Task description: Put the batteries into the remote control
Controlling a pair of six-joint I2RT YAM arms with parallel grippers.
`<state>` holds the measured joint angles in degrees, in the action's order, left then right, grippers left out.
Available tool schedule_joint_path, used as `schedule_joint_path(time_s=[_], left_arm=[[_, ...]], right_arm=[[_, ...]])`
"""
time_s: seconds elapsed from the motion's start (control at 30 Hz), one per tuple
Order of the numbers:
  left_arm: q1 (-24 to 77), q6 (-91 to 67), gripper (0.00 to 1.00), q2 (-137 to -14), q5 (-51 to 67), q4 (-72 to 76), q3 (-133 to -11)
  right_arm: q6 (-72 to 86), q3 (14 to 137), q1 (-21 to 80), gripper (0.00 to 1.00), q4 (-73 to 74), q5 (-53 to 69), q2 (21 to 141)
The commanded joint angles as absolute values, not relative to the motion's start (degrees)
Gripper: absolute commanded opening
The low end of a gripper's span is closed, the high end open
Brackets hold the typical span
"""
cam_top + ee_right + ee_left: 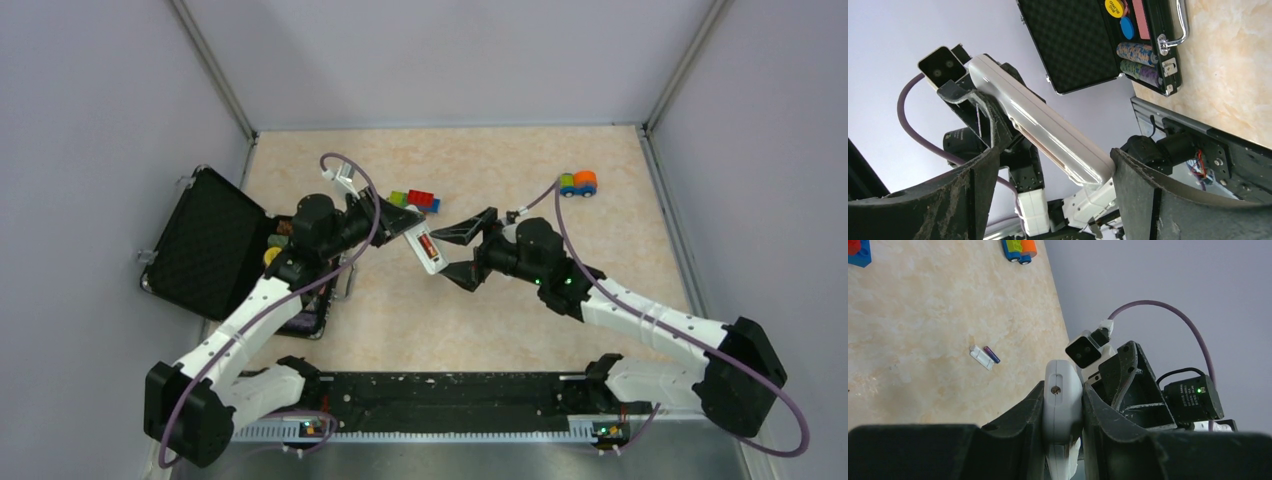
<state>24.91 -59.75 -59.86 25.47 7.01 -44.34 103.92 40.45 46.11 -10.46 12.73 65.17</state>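
My left gripper (403, 231) is shut on the remote control (427, 250), a slim white body held above the table with a red-orange battery (426, 243) showing in its open back. In the left wrist view the remote control (1063, 400) is clamped edge-on between the fingers of the left gripper (1063, 390). My right gripper (462, 254) stands open around the remote's free end; in the right wrist view the remote control (1043, 125) crosses between the right gripper's (1054, 167) spread fingers. The dark blue-purple battery (992, 354) lies on the table beside the white back cover (981, 357).
An open black case (215, 245) with poker chips (1135, 52) lies at the left, under the left arm. Coloured bricks (418, 200) sit behind the grippers, and a toy brick car (578, 183) stands at the back right. Grey walls enclose the table.
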Motion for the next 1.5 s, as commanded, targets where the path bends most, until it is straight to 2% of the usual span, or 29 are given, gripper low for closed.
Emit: schedule_joint_path(time_s=[0.0, 0.3, 0.4, 0.47, 0.53, 0.67, 0.77, 0.9, 1.2, 1.47], left_arm=[[24.75, -53.31, 0.0, -58.01, 27.56, 7.62, -46.21], [21.57, -43.66, 0.0, -57.07, 36.06, 6.12, -46.47], [21.29, -41.29, 0.0, -57.14, 40.35, 6.37, -47.08], [21.26, -40.71, 0.0, -57.21, 43.5, 6.41, -48.14], [21.26, -40.17, 0.0, -57.07, 47.24, 6.49, -49.76], [21.22, -38.91, 0.0, -56.78, 49.73, 6.0, -52.0], [21.23, -38.81, 0.0, -56.74, 49.57, 5.89, -52.62], [21.27, -39.57, 0.0, -57.22, 48.31, 5.98, -52.61], [21.2, -41.24, 0.0, -59.21, 44.94, 6.25, -52.13], [21.27, -42.02, 0.0, -59.7, 39.47, 8.11, -53.29]], right_arm=[[98.07, 42.37, 44.43, 0.81, -7.92, 12.74, 60.83], [86.16, 39.91, 36.86, 0.81, 5.1, 14.08, 52.0], [75.88, 41.41, 31.13, 0.75, 13.7, 13.37, 51.25], [64.87, 43.78, 26.87, 0.67, 18.84, 13.21, 53.48], [53.98, 47.32, 24.47, 0.63, 24.66, 10.92, 57.14], [36.16, 53.34, 24.26, 0.61, 30.2, 4.24, 65.54], [27.42, 56.3, 24.33, 0.5, 31.06, 2.78, 72.69], [21.7, 58.5, 24.31, 0.39, 31.55, 1.68, 80.01], [15.99, 62.13, 24.41, 0.47, 31.52, -2.79, 90.86], [15.12, 62.97, 24.4, 0.33, 31.72, -2.85, 95.65]])
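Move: The loose blue battery lies on the table roughly 10 cm ahead of the right hand, 19 cm to its right and 25 cm below it. The white battery cover is just left of it: some 9 cm ahead of that hand, 16 cm right and 25 cm down. The remote, held by the left hand, has its middle about 3 cm ahead and 4 cm left of the right hand, near its height. From the left hand the blue battery is some 28 cm right, 3 cm ahead and 27 cm below. For the blue battery, the open right hand leaves the remote, swinging right, then diving while it reaches forward, about 20 cm down in all. Its wrist turns from pointing sideways to pointing steeply down and the fingers narrow to about half their gap, hovering a few centimetres over the battery. The left hand keeps its grip on the remote, drawing it back about 5 cm while rising and turning it clockwise, then easing half that way forward again. ##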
